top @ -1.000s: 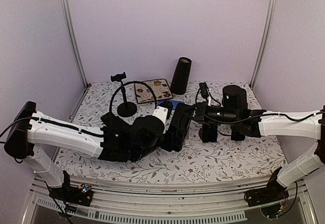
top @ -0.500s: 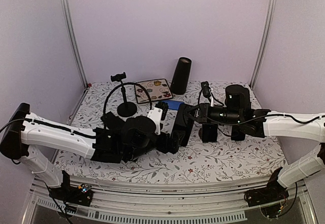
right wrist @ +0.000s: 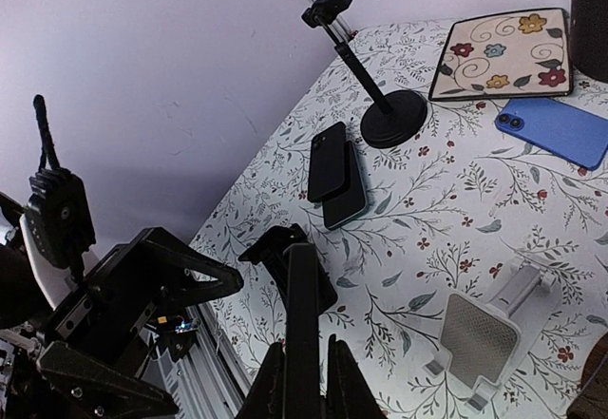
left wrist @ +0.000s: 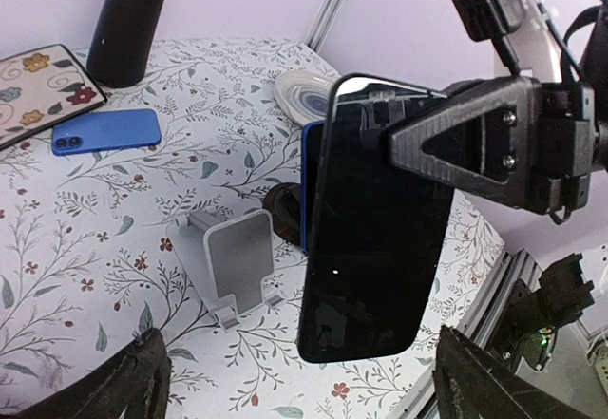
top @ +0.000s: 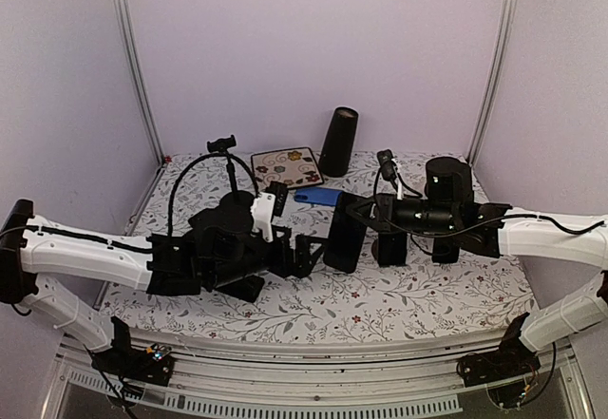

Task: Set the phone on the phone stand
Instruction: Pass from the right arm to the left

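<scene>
A black phone [left wrist: 375,248] hangs upright above the table, its dark screen facing the left wrist camera. My right gripper [right wrist: 304,381] is shut on its top end, and in the right wrist view the phone [right wrist: 303,314] shows edge-on between the fingers. The grey phone stand [left wrist: 237,265] sits on the floral cloth just left of and behind the phone's lower edge, and it also shows as the stand [right wrist: 480,333] in the right wrist view. In the top view the phone [top: 344,232] hides it. My left gripper [top: 299,251] stands open and empty to the left of the phone.
A blue phone [top: 316,196] lies face down behind the arms, near a floral mat [top: 288,165] and a black cylinder [top: 338,142]. A gooseneck clamp holder [right wrist: 380,105] stands at back left, with two dark phones [right wrist: 334,174] beside it. A white round pad [left wrist: 304,96] lies further back.
My left arm has drawn back to the left, away from the phone. The right gripper has kept hold of the phone, which now hangs more upright.
</scene>
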Motion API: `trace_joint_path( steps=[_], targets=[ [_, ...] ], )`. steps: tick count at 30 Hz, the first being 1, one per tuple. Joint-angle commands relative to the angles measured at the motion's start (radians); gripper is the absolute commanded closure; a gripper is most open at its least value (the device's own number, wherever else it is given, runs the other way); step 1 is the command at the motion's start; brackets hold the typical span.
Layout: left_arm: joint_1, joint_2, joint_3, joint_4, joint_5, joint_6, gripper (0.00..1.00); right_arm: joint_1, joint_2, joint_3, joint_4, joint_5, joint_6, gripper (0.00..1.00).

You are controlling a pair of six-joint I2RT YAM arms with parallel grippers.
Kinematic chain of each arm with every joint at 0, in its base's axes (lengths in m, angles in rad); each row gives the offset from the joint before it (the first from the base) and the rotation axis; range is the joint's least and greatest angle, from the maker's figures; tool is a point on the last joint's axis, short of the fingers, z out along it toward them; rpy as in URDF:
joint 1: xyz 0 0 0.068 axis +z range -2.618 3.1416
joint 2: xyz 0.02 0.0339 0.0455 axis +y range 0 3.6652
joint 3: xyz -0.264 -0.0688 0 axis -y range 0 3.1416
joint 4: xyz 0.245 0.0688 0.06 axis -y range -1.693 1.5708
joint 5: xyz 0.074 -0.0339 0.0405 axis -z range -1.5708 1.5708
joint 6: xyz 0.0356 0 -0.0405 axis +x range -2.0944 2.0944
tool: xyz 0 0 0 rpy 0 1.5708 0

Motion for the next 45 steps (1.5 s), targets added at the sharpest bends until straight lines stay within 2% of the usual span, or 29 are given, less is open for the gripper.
trace_joint_path(
  steps=[1, 15, 22, 27, 36, 45],
  targets=[
    [0.056, -0.05, -0.051, 0.053, 0.103, -0.022, 0.03, -0.003, -0.024, 0.007, 0.044, -0.011, -0.041, 0.96],
    [0.172, -0.057, -0.075, 0.101, 0.266, -0.006, 0.03, -0.003, 0.07, 0.036, 0.055, -0.09, -0.233, 0.98],
    [0.189, -0.015, -0.065, 0.135, 0.332, -0.008, 0.03, -0.004, 0.107, 0.033, 0.058, -0.072, -0.363, 0.98],
    [0.196, 0.034, -0.025, 0.142, 0.382, 0.012, 0.05, -0.004, 0.1, 0.034, 0.068, -0.132, -0.427, 0.98],
    [0.241, 0.087, 0.024, 0.179, 0.547, 0.05, 0.36, -0.004, 0.077, 0.019, 0.077, -0.295, -0.434, 0.98],
    [0.266, 0.122, 0.042, 0.248, 0.721, 0.071, 0.57, -0.016, 0.067, 0.016, 0.088, -0.389, -0.423, 0.97]
  ],
)
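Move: Some 7 cm to the right of the open left hand and 4 cm ahead, about 2 cm lower, is the middle of the upright phone the right hand holds. The left fingers lie roughly 10 cm left of the right hand, 5 cm back and 2 cm lower. Below, the empty phone stand is about 15 cm ahead of the left hand and 9 cm to its right, 17 cm down; a blue-edged phone stands some 12 cm right of the right hand, 8 cm ahead and 17 cm down. Lowering the held phone about 4 cm, the right hand then draws it back and somewhat left towards the left gripper, turning counter-clockwise and keeping its grip. The left hand first shifts forward and left, then goes about 4 cm right to the phone's near edge, turning some 20 degrees clockwise and half closing its fingers around that edge; a pinch can't be seen yet. ##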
